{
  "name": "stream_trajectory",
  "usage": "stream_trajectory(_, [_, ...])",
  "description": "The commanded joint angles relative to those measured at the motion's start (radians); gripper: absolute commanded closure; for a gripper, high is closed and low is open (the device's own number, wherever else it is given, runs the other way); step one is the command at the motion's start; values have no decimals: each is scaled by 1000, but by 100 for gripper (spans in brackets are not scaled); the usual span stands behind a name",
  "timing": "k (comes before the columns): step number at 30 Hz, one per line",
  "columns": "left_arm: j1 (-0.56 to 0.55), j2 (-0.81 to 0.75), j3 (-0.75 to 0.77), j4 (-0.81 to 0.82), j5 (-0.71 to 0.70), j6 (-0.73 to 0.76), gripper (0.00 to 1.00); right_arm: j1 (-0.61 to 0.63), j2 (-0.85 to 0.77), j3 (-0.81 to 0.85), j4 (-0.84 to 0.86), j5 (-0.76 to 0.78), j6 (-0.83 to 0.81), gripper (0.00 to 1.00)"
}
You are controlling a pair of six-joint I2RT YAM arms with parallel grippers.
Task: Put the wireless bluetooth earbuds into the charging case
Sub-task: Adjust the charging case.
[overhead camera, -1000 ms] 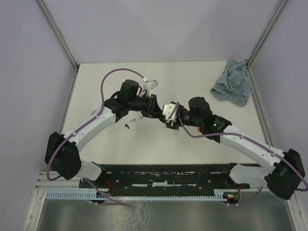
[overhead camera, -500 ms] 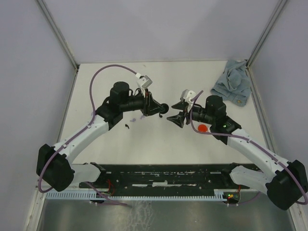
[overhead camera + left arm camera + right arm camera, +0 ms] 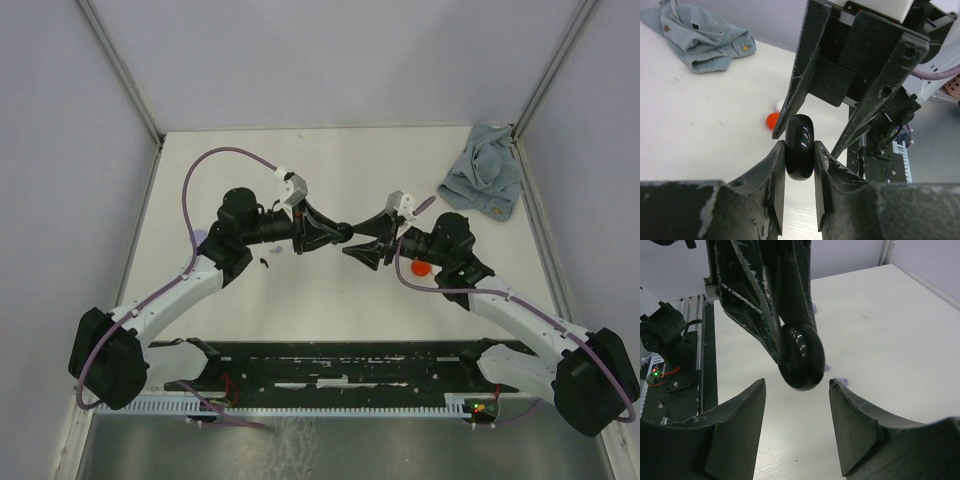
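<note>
A glossy black rounded charging case (image 3: 799, 135) is held above the table, closed as far as I can see, with my left gripper (image 3: 799, 150) shut on its lower half. My right gripper (image 3: 796, 385) faces it tip to tip, jaws open on either side of the case (image 3: 800, 357) without touching it. From above, the two grippers meet at mid-table, left (image 3: 343, 233) and right (image 3: 353, 250). Tiny lilac earbuds (image 3: 842, 381) lie on the table beyond the case. A small black earbud (image 3: 264, 263) lies beside the left arm.
A red round piece (image 3: 772, 120) and a white one (image 3: 779, 105) lie on the table under the right arm; the red one (image 3: 421, 266) also shows from above. A crumpled denim cloth (image 3: 482, 180) lies in the back right corner. Walls enclose the white table (image 3: 330, 160).
The two grippers, together a second ago, drew apart, then brought their tips close again. The left still holds the case. The right jaws widened, then narrowed a little.
</note>
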Motion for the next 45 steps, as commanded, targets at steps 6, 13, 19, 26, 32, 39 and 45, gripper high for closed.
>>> stream_trajectory(6, [2,-69,-84,289,78,-1,88,-6,-12,-48,285,-26,129,42])
stream_trajectory(13, [2,-79,-107,349,81,-54,88,-6,28,-72,422,-68,225,47])
stream_trajectory(19, [2,-56,-113,402,107,-106,87,-5,49,-69,464,-92,261,52])
stream_trajectory(26, [1,-49,-119,435,125,-131,86,-4,78,-58,481,-109,287,61])
stream_trajectory(32, [-1,-49,-120,419,125,-119,85,-4,90,-58,526,-117,328,62])
stream_trajectory(39, [-9,-39,-118,399,117,-100,85,-5,100,-55,566,-127,361,62])
stream_trajectory(45, [-13,-37,-116,392,118,-92,84,-5,114,-60,560,-119,354,65])
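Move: The black charging case sits in the left fingers, its middle only about 1 cm to the right of that hand's point. From the still-open right fingers, it lies some 3 cm to the left, 1 cm farther out and 1 cm higher. Seen from the left hand, those right fingertips are about 4 cm to the right, 1 cm back and 1 cm lower. On the table, the red case lies about 15 cm right of the right hand, 6 cm ahead and some 22 cm below. Up and back together, the two hands carry on as a pair, each about 3 cm higher; the left draws back about 3 cm with its grip on the case unchanged, the right about 2 cm while edging left to the case's free end. Both sets of fingertips tilt up some 10 degrees, and the right fingers close from wide to pinch the case opposite the left ones. ##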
